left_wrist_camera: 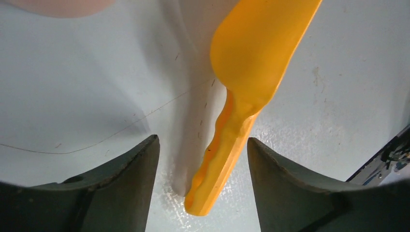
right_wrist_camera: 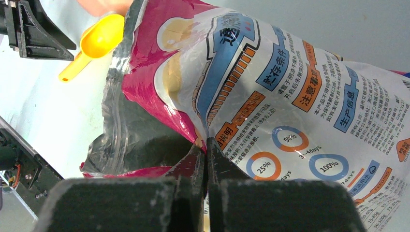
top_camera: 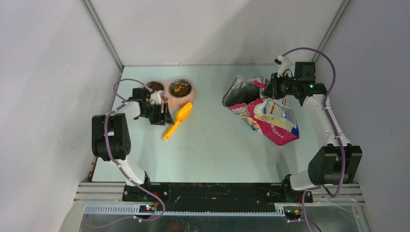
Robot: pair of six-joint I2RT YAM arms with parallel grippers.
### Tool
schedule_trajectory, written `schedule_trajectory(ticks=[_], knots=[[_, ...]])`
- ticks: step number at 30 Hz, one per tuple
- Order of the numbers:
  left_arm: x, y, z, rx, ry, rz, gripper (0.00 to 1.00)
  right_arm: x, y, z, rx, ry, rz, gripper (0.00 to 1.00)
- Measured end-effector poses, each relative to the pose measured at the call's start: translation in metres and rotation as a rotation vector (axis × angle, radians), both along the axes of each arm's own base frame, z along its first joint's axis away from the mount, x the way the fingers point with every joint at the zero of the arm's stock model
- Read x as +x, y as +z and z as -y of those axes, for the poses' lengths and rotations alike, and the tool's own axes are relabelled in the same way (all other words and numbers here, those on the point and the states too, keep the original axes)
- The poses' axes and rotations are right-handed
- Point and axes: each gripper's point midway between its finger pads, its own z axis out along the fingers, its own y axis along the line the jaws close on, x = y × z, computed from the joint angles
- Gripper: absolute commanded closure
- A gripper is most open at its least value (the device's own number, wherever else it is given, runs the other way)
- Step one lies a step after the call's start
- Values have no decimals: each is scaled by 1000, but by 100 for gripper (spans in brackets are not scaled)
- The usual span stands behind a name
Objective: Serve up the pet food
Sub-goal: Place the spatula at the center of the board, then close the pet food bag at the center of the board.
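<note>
Brown pet food kibble point(top_camera: 180, 88) lies in both steel bowls of the pink feeder point(top_camera: 167, 96) at the back left. The orange scoop point(top_camera: 178, 120) lies flat on the table just right of my left gripper point(top_camera: 167, 117). In the left wrist view the scoop's handle point(left_wrist_camera: 227, 145) lies between the open fingers of that gripper point(left_wrist_camera: 203, 141), touching neither. The glossy pink, blue and white cat food bag point(top_camera: 271, 120) lies tilted at the right, its mouth open toward the left. My right gripper point(right_wrist_camera: 207, 145) is shut on the bag's rim point(right_wrist_camera: 198, 137).
Grey walls close in the table on the left, back and right. A corner of the pink feeder point(left_wrist_camera: 58, 6) shows above the scoop. In the right wrist view, the scoop point(right_wrist_camera: 99, 41) and the left gripper point(right_wrist_camera: 34, 29) lie beyond the bag's mouth.
</note>
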Motion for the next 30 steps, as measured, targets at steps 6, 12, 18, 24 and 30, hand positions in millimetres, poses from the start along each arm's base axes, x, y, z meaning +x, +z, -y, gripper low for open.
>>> schedule_trajectory(ticks=[6, 12, 18, 24, 30], knots=[[10, 15, -4, 15, 8, 36, 2, 0, 1, 0, 1, 0, 2, 100], [30, 76, -5, 18, 8, 200, 0, -2, 2, -3, -12, 2, 13, 100], [38, 134, 6, 16, -29, 353, 0, -9, 9, -23, -89, 38, 60, 100], [32, 170, 36, 36, -150, 442, 0, -16, 29, -33, -236, 64, 90, 100], [28, 205, 69, 57, -287, 563, 0, -23, 49, -36, -360, 106, 59, 100]])
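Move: The spatula lies just released on the board under the left hand's open fingers, its middle some 3 cm ahead, 3 cm right and 2 cm below. From that hand, the right bowl is about 17 cm ahead and 4 cm right, the left bowl 16 cm ahead and 9 cm left. The bag's open mouth is 4 cm ahead, 29 cm right and 15 cm higher. From the right hand, pinching the bag, the spatula is about 36 cm left, 1 cm back and 21 cm below. Already clear of the handle, the left fingers spread fully while the hand lifts steeply off the spatula, about 20 cm; it eases forward at first, then veers some 7 cm right towards the bag as its fingers swing up about 30 degrees to point more outward. The right hand keeps its pinch on the bag's rim and, starting late, draws it up and left, with a little back, rolling about 20 degrees. ##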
